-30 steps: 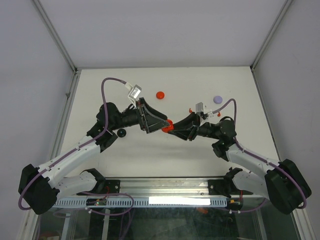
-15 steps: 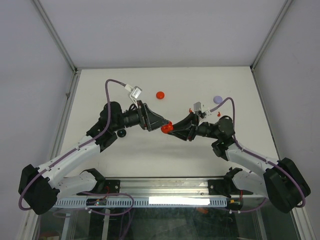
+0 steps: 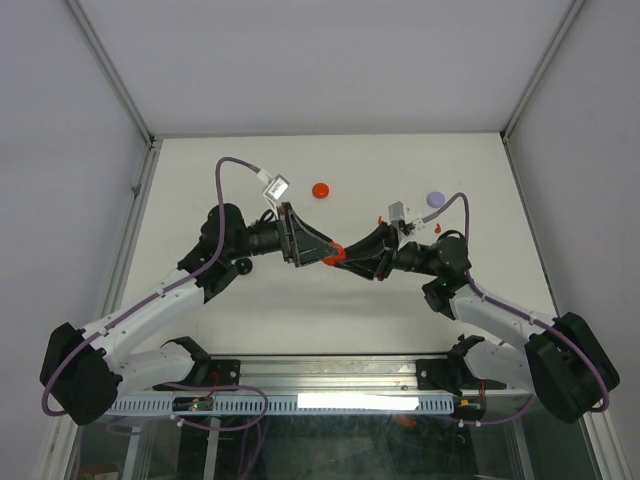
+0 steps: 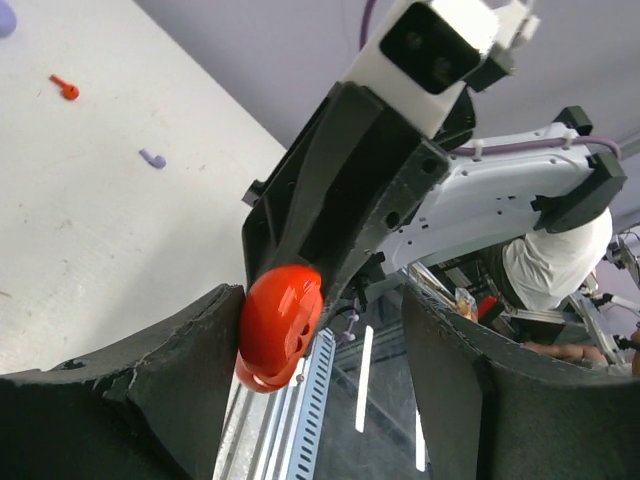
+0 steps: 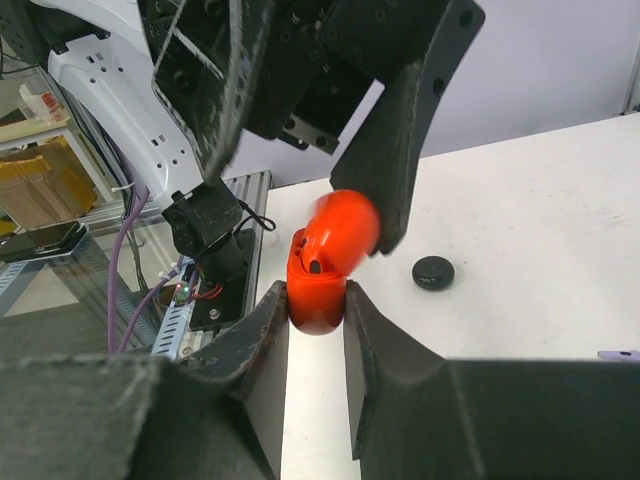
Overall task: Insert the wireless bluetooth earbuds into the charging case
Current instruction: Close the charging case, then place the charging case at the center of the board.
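The red charging case (image 3: 333, 256) hangs above the table's middle, with my right gripper (image 3: 342, 259) shut on its base (image 5: 318, 292). Its lid (image 5: 346, 228) stands tilted partly open. My left gripper (image 3: 326, 254) is open around that lid; one finger (image 4: 190, 345) touches the red shell (image 4: 280, 322), while the other finger (image 4: 450, 350) stands well apart. A red earbud (image 4: 66, 88) and a pale lavender earbud (image 4: 152, 158) lie on the table behind the right arm. In the top view the red earbud (image 3: 438, 229) lies by the right wrist.
A red disc (image 3: 320, 189) lies at the back centre, a lavender disc (image 3: 435, 199) at the back right, and a black disc (image 3: 243, 265) under the left arm. White walls close in the table on three sides.
My left gripper has shifted a little and its jaws have narrowed slightly around the case's lid. The right gripper has kept its hold on the case.
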Motion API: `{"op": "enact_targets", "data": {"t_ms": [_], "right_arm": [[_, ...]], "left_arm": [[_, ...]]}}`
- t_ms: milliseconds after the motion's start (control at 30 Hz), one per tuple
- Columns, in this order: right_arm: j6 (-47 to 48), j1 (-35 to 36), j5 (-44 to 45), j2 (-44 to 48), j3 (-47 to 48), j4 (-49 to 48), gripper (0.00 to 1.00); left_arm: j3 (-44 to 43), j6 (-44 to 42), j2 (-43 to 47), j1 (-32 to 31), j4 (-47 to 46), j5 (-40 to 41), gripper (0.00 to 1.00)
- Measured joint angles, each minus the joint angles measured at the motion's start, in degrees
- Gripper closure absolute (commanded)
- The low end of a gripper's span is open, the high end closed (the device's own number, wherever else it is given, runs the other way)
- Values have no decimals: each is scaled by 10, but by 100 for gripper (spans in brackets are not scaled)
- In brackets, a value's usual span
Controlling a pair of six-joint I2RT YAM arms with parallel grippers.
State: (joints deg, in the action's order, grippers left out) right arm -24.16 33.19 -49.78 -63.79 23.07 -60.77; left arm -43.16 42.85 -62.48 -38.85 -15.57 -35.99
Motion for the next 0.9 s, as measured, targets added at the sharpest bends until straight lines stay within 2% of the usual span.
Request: {"op": "enact_targets", "data": {"t_ms": [300, 467, 567, 733, 900], "right_arm": [[-2, 0, -12, 0, 0, 21, 100], [11, 0, -10, 3, 1, 89, 100], [34, 0, 4, 12, 1, 173, 100], [63, 5, 48, 13, 11, 316, 100], [66, 36, 91, -32, 23, 391, 100]], "left_arm": [[19, 25, 18, 3, -98, -45, 37], [18, 13, 23, 3, -76, -27, 29], [7, -18, 32, 3, 2, 38, 23], [-40, -75, 37, 3, 167, 217, 16], [-68, -134, 36, 3, 282, 370, 11]]}}
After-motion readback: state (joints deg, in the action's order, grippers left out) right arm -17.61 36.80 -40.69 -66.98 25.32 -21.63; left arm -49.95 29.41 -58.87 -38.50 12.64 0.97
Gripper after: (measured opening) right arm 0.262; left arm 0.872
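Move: Just off the left fingertips, about 2 cm to the right of the hand point and 1 cm lower, is the red charging case with its lid still ajar. The right hand already pinches the case, whose middle is some 2 cm to that hand's left, level and neither ahead nor back. From the left hand, the black disc lies on the table about 13 cm ahead, 23 cm left, and the red disc 35 cm ahead, 4 cm left, both some 27 cm below. Nudging the lid with its forward finger, the left hand goes up about 3 cm and a little back, then breaks away from the case forward, left and down, roughly 14 cm in all, turning counter-clockwise some 30 degrees and opening wider. The right hand keeps its pinch on the case and, as the left withdraws, lowers it about 13 cm towards the table, tipping its fingers downward. ##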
